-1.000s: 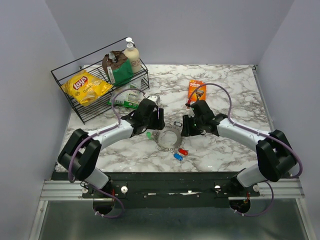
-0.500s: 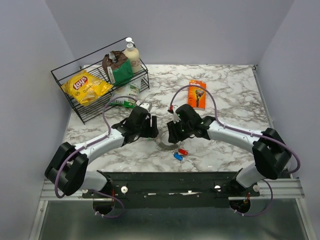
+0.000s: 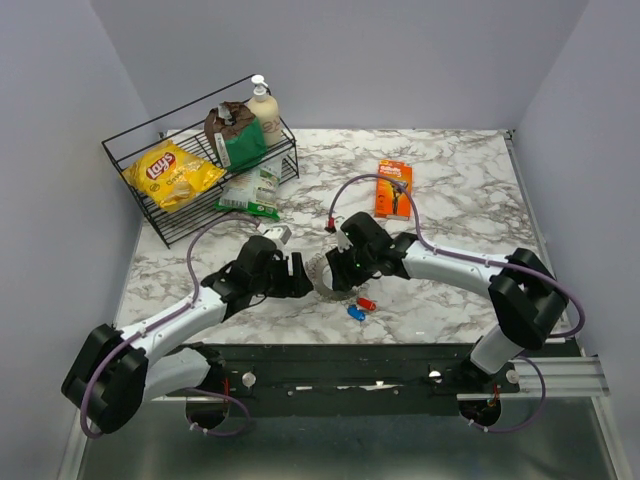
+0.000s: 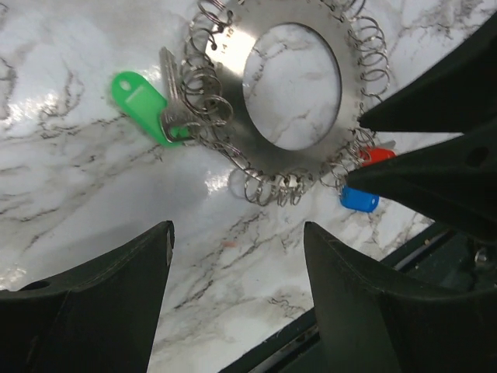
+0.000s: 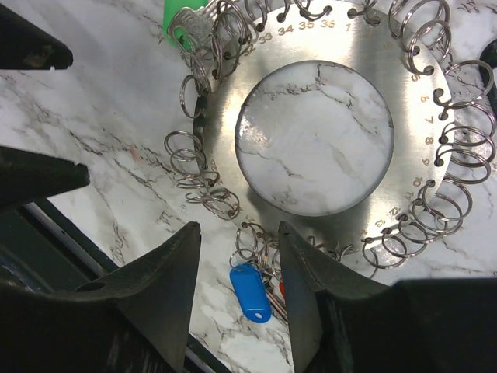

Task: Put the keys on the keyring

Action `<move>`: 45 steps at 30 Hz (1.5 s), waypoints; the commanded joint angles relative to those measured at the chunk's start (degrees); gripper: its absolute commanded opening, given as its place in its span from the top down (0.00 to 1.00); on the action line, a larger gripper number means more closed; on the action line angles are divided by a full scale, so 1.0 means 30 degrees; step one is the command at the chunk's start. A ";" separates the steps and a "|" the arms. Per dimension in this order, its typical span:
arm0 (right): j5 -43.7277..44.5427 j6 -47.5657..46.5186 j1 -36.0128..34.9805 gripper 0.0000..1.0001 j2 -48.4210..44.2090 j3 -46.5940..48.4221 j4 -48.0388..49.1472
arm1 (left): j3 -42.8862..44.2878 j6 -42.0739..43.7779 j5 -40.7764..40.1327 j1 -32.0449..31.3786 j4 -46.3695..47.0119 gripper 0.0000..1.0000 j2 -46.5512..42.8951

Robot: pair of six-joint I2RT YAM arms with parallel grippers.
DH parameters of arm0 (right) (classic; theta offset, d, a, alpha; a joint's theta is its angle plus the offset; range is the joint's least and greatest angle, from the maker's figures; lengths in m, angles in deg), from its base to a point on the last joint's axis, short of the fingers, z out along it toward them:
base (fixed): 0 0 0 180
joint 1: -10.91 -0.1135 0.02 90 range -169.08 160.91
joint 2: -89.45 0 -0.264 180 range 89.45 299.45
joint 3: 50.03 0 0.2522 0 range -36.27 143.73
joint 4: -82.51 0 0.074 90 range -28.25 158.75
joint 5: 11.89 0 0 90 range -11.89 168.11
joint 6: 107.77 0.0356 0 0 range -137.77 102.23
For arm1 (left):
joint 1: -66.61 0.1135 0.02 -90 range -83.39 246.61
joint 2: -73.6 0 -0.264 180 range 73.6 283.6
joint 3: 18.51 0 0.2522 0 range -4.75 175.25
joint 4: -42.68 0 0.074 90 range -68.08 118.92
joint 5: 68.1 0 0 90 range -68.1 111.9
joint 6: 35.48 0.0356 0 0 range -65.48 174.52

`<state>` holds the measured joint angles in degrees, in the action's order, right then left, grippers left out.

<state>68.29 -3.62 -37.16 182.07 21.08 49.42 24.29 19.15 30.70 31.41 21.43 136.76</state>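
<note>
The keyring (image 4: 233, 105) is a flat silver disc with a big round hole and small split rings all round its rim (image 5: 423, 116). A green key (image 4: 144, 105) lies at its left rim, among the rings. The blue key (image 5: 250, 291) and the red key (image 4: 378, 155) lie at its near rim. My left gripper (image 4: 238, 227) is open over bare marble just short of the disc. My right gripper (image 5: 238, 229) is open too, its fingers straddling the rim rings above the blue key. From above, the right gripper hides part of the keyring (image 3: 322, 283).
A wire basket (image 3: 150, 215) at the back left holds a Lay's bag (image 3: 170, 172), a brown bag and a bottle. A green and white pack (image 3: 250, 190) lies beside it. An orange razor pack (image 3: 393, 188) lies behind the right arm. The table's front edge runs just below the keys.
Both grippers have come nearer to the front edge and the left one drew a little left, away from the keyring. The right one moved left off the razor pack. Both jaws have widened a little.
</note>
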 commanded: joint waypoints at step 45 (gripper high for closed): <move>-0.0710 0.2255 0.3192 0.48 -0.1663 -0.2034 0.2050 | -0.1213 -0.2798 0.2341 -0.3647 0.8824 0.50 0.4172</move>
<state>64.18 2.37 -28.18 178.47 16.35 55.84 19.02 10.67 38.55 20.83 45.67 148.01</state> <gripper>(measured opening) 0.526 0.517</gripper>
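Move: Ahead of both grippers and 5 to 6 cm below lies the keyring: its middle is about 8 cm forward and 8 right of the left hand, 6 forward and 2 left of the right. From the left hand, the blue tag is some 13 cm right and 2 back, the green tag 10 ahead and 3 left. From the right hand, the black tag is 14 ahead and 3 right. Swinging in some 8 cm to the right and first back, later slightly forward, the left hand comes over the keyring's near rim towards the blue tag, rising 2 cm, then sinking 3; its fingers narrow to half open as it turns about 10 degrees clockwise. The right hand eases left and down, then backs off forward-right about 6 cm and rises, fingers half open. ##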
